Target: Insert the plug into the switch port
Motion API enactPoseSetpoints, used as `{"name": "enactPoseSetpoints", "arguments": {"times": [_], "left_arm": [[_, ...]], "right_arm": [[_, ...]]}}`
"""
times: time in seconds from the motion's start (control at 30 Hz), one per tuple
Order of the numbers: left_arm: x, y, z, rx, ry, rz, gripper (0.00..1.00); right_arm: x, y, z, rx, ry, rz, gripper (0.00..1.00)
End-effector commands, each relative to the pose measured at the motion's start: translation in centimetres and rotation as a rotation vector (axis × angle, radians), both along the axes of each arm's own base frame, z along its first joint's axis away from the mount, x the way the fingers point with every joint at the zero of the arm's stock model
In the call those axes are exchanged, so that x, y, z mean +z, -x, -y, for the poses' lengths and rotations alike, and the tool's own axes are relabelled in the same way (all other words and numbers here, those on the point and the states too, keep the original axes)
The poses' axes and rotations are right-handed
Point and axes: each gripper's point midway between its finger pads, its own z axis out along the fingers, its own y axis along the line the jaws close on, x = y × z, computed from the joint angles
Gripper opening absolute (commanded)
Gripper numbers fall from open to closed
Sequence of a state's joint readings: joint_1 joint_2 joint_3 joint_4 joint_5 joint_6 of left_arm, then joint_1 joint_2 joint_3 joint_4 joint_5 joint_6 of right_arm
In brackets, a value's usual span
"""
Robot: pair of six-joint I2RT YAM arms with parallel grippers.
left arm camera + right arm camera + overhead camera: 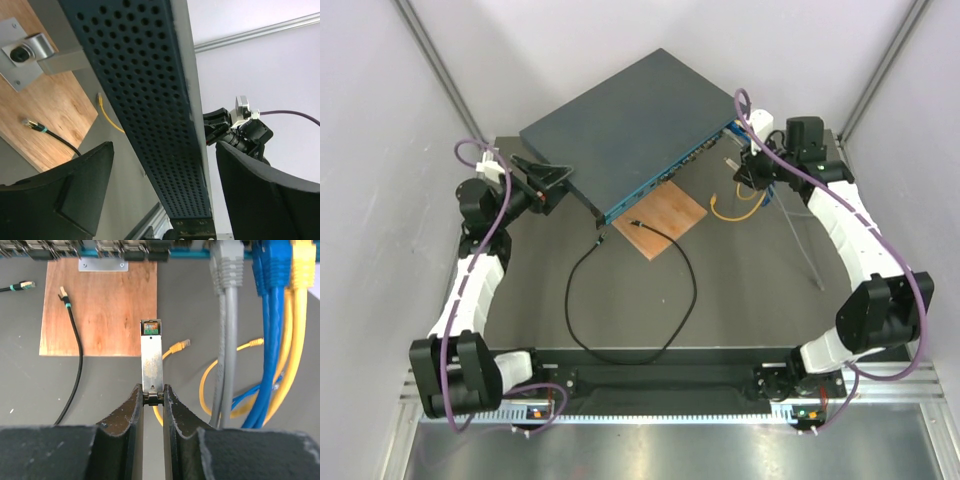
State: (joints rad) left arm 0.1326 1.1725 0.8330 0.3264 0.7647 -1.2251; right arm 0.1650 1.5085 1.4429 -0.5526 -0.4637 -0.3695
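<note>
The switch [630, 120] is a flat dark blue-grey box whose teal front carries a row of ports [670, 175], seen close along the top of the right wrist view as ports [125, 250]. A thin black cable [685, 290] loops over the table. One plug [636, 223] lies on the brown board, also seen as the plug [63, 291] and the plug [30, 123]. No gripper holds it. My left gripper [164, 147] stands open, its fingers astride the switch's perforated side [150, 100] without touching it. My right gripper [152, 390] is shut on a small silver stick [151, 355], short of the ports.
The brown board [665, 215] lies in front of the switch, with a metal bracket [102, 264] at its far edge. The black cable's other end [601, 240] rests by the switch's near corner. Grey [227, 315], blue [272, 315] and yellow [300, 315] cables hang from the right-hand ports.
</note>
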Motion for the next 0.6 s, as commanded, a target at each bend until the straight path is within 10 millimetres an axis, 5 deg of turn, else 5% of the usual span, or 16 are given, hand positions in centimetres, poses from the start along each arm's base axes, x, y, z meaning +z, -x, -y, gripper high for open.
{"name": "enactPoseSetpoints", "arguments": {"times": [0.0, 0.4, 0.57], "left_arm": [[1.2, -0.7, 0.7, -0.010, -0.027, 0.085, 0.82], [1.3, -2.6, 0.4, 0.014, -0.075, 0.079, 0.08], [1.8, -2.8, 0.4, 0.009, -0.095, 0.095, 0.00]], "right_arm": [[3.3, -1.5, -1.1, -0.004, -0.016, 0.130, 0.00], [4.1, -4.2, -1.2, -0.143, 0.003, 0.144, 0.00], [4.7, -4.6, -1.4, -0.163, -0.021, 0.147, 0.00]]}}
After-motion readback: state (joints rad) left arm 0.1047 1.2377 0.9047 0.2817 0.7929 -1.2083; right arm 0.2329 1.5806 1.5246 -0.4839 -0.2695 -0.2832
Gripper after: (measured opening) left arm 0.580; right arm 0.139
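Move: The right hand still holds the plug, its tip pointing forward, left and down. The open port lies about 8 cm ahead of that hand, 5 cm left and some 4 cm lower; the grey connectors sit about 2 cm right of the port and 2 cm farther out, the seated modules 2 cm left of it and 1 cm nearer. The left hand is astride the switch's left side, its middle about 1 cm ahead, 1 cm right and level. The plug is carried towards the open port beside the grey connectors, the right hand going about 3.5 cm forward with a small lift at the end, turning some 10 degrees clockwise and keeping its pinch. Meanwhile the left fingers close across the switch's left side and pinch it between top and underside, tightening after the hand eases about 1.5 cm forward and right. ##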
